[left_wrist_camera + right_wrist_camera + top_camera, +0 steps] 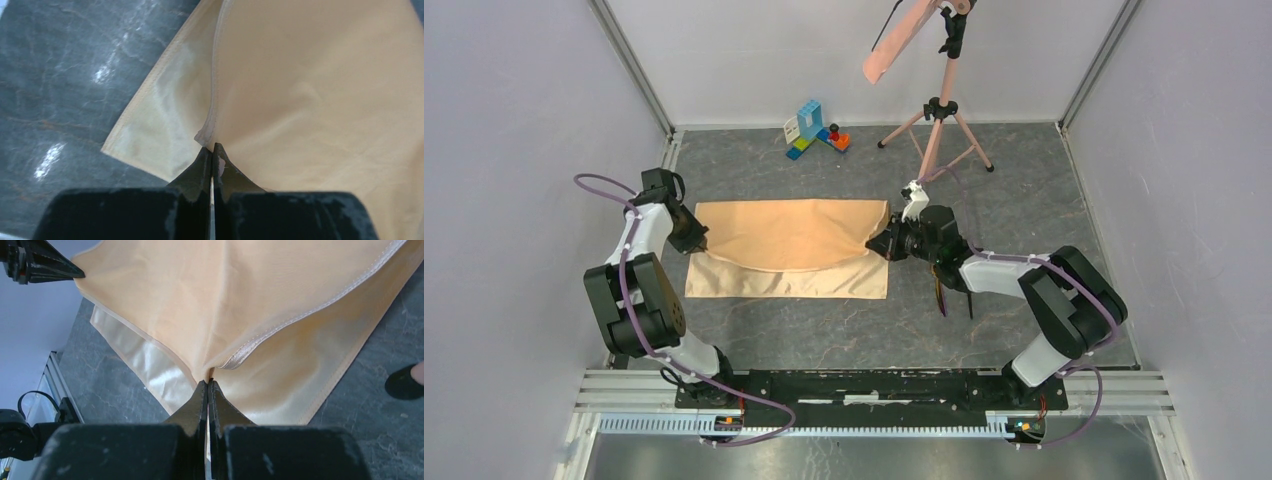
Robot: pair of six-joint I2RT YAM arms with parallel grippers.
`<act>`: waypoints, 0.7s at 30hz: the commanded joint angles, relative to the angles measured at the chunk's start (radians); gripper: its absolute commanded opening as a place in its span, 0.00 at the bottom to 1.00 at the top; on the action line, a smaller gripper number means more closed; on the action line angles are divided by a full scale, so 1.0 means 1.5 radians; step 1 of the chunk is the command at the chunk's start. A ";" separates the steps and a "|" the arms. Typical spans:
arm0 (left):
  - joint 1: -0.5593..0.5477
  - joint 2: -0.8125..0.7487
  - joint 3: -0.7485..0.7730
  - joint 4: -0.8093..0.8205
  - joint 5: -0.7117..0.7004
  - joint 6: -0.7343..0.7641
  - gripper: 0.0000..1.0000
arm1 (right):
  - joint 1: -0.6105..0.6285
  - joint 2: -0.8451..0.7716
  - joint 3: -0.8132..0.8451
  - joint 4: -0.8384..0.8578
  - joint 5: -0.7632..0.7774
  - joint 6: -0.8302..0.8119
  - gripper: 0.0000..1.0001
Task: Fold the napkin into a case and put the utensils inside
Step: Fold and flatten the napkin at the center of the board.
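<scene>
The peach-tan napkin (789, 245) lies mid-table with its far half doubled toward the near edge, so a strip of the lower layer shows along the front. My left gripper (699, 240) is shut on the upper layer's left corner (207, 135), with its jaws pressed together (213, 147). The right gripper (880, 243) is shut on that layer's right hemmed corner (235, 360), fingertips closed (208, 382). The held layer hangs slightly above the lower one. Two slender dark utensils (942, 298) lie on the table under my right forearm, partly hidden. No case shows.
A pink tripod (936, 130) with a salmon strip on top stands at the back right; one black foot (404, 382) lies close to the napkin's far right corner. Coloured toy blocks (816, 130) sit at the back centre. Grey walls enclose the table on three sides.
</scene>
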 commanded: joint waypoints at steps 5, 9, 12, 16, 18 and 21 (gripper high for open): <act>0.005 -0.030 -0.029 -0.034 -0.140 0.040 0.02 | 0.019 -0.059 -0.046 0.035 -0.022 -0.009 0.00; 0.004 -0.018 -0.048 -0.028 -0.137 0.034 0.02 | 0.040 -0.062 -0.066 0.036 -0.024 -0.014 0.00; 0.005 -0.013 -0.058 -0.025 -0.148 0.033 0.02 | 0.048 -0.057 -0.079 0.035 -0.020 -0.019 0.00; 0.005 -0.002 -0.057 -0.030 -0.147 0.033 0.03 | 0.050 -0.045 -0.088 0.041 -0.016 -0.023 0.00; 0.005 0.001 -0.058 -0.030 -0.148 0.033 0.04 | 0.050 -0.036 -0.090 0.039 -0.013 -0.027 0.00; 0.006 0.006 -0.056 -0.031 -0.146 0.035 0.04 | 0.050 -0.031 -0.091 0.036 -0.012 -0.028 0.00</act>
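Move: Both hands already pinch the corners of the napkin's raised upper layer. The lower layer's near-left corner lies about 9 cm back, 5 cm left and 5 cm below the left hand; the far-left folded corner is some 12 cm ahead and 2 cm left. From the right hand, the near-right corner is roughly 9 cm back, 5 cm right, 6 cm down; the coloured utensil is 6 cm back, 16 cm right, the black one 7 cm back, 24 cm right. Both hands keep their pinch and draw the upper layer back about 5 cm, sinking towards the near corners. ##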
